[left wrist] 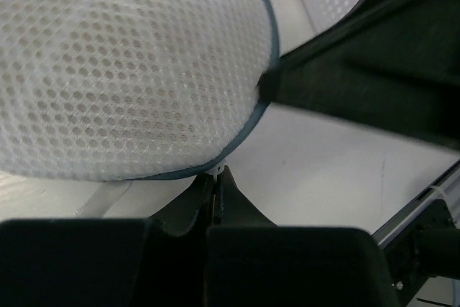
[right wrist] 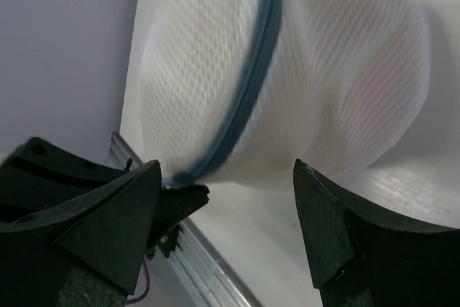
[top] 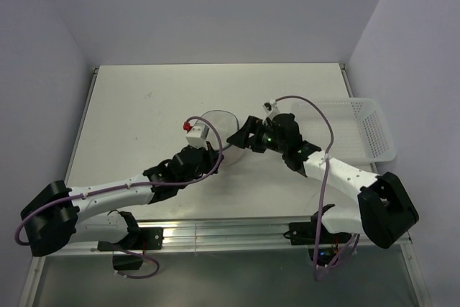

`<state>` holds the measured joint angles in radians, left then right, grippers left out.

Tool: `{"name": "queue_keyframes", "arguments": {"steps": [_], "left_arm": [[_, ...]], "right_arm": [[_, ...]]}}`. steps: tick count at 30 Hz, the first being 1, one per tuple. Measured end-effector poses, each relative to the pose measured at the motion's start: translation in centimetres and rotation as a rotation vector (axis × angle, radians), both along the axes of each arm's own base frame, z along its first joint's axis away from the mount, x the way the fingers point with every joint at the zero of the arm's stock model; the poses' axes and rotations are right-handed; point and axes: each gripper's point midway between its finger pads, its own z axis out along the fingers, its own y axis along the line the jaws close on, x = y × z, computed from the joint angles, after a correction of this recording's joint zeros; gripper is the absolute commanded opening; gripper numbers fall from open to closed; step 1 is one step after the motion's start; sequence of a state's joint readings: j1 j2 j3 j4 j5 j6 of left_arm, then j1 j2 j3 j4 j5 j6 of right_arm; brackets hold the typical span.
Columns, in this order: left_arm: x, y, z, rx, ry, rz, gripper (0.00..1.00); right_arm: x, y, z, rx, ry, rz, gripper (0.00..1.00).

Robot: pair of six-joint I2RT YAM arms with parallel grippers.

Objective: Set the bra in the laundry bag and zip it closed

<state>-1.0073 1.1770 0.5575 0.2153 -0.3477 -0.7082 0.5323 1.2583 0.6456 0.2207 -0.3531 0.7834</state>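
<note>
The laundry bag (top: 219, 124) is a round dome of white mesh with a dark blue zip rim (right wrist: 251, 84), standing mid-table. My left gripper (left wrist: 215, 172) is shut on a small white tab at the rim's lower edge, on the bag's near left side (top: 213, 150). On the bag's right side, my right gripper (right wrist: 226, 167) stands open, its fingers (right wrist: 327, 213) apart and holding nothing; the bag's edge is just ahead of them. In the top view the right gripper (top: 237, 136) sits close against the bag. The bra is hidden from view.
A white plastic lattice basket (top: 370, 131) stands at the table's right edge. Both forearms cross the near half of the table. A metal rail (top: 230, 231) runs along the near edge. Walls close in on the left, back and right.
</note>
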Motion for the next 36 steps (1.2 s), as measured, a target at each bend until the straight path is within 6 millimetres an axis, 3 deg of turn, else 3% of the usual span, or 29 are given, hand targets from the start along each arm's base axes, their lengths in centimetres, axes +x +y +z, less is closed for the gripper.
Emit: {"name": "queue_keyframes", "arguments": {"steps": [5, 9, 12, 16, 19, 23, 27, 36], "left_arm": [[0.3, -1.9, 1.2, -0.031, -0.02, -0.044, 0.0], [0.1, -2.4, 0.8, -0.027, -0.012, -0.062, 0.0], [0.0, -2.5, 0.8, -0.029, -0.011, -0.068, 0.0], [0.0, -2.4, 0.7, -0.028, -0.01, -0.067, 0.0], [-0.1, -2.3, 0.4, -0.016, -0.004, -0.064, 0.0], [0.0, -1.6, 0.3, -0.009, -0.003, -0.051, 0.0], [0.2, 0.8, -0.3, -0.003, 0.005, -0.007, 0.0], [0.7, 3.3, 2.0, -0.069, -0.021, 0.052, 0.0]], "right_arm": [[-2.1, 0.7, -0.9, 0.032, 0.034, -0.004, 0.7], [-1.8, 0.9, -0.4, 0.053, 0.023, -0.017, 0.53], [-1.5, 1.2, -0.2, 0.066, 0.021, -0.019, 0.51], [-1.0, 1.8, -0.4, 0.076, 0.031, -0.015, 0.1], [-1.0, 2.1, -0.5, 0.085, 0.04, -0.006, 0.0], [-0.7, 1.6, -0.5, 0.092, 0.045, -0.005, 0.0], [0.9, 0.1, -0.7, 0.095, 0.059, -0.025, 0.0], [1.5, 0.9, 0.3, 0.118, 0.053, 0.078, 0.0]]}}
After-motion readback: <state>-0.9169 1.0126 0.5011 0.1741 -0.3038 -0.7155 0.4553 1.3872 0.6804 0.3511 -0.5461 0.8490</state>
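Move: The zip rim of the laundry bag that the open right gripper is to shut on lies some 2 cm to its left, 1 cm back and 1 cm below. The same spot is about 3 cm ahead and 3 cm right of the left gripper, which already holds the white zip pull. The bag's bulk sits roughly 3 cm ahead, 4 cm left and 6 cm below the right hand; the empty basket is about 34 cm right of that hand, 3 cm ahead and 10 cm lower. Ease the right gripper back and left about 2 cm each and close it so the fingertips pinch the zip rim. Keep the left fingers shut on the pull, letting that hand drift some 2.5 cm right and wait; once the rim is pinched, draw the left hand about 6 cm left, rising at the end, while the right carries the rim some 2 cm forward, away from it. ##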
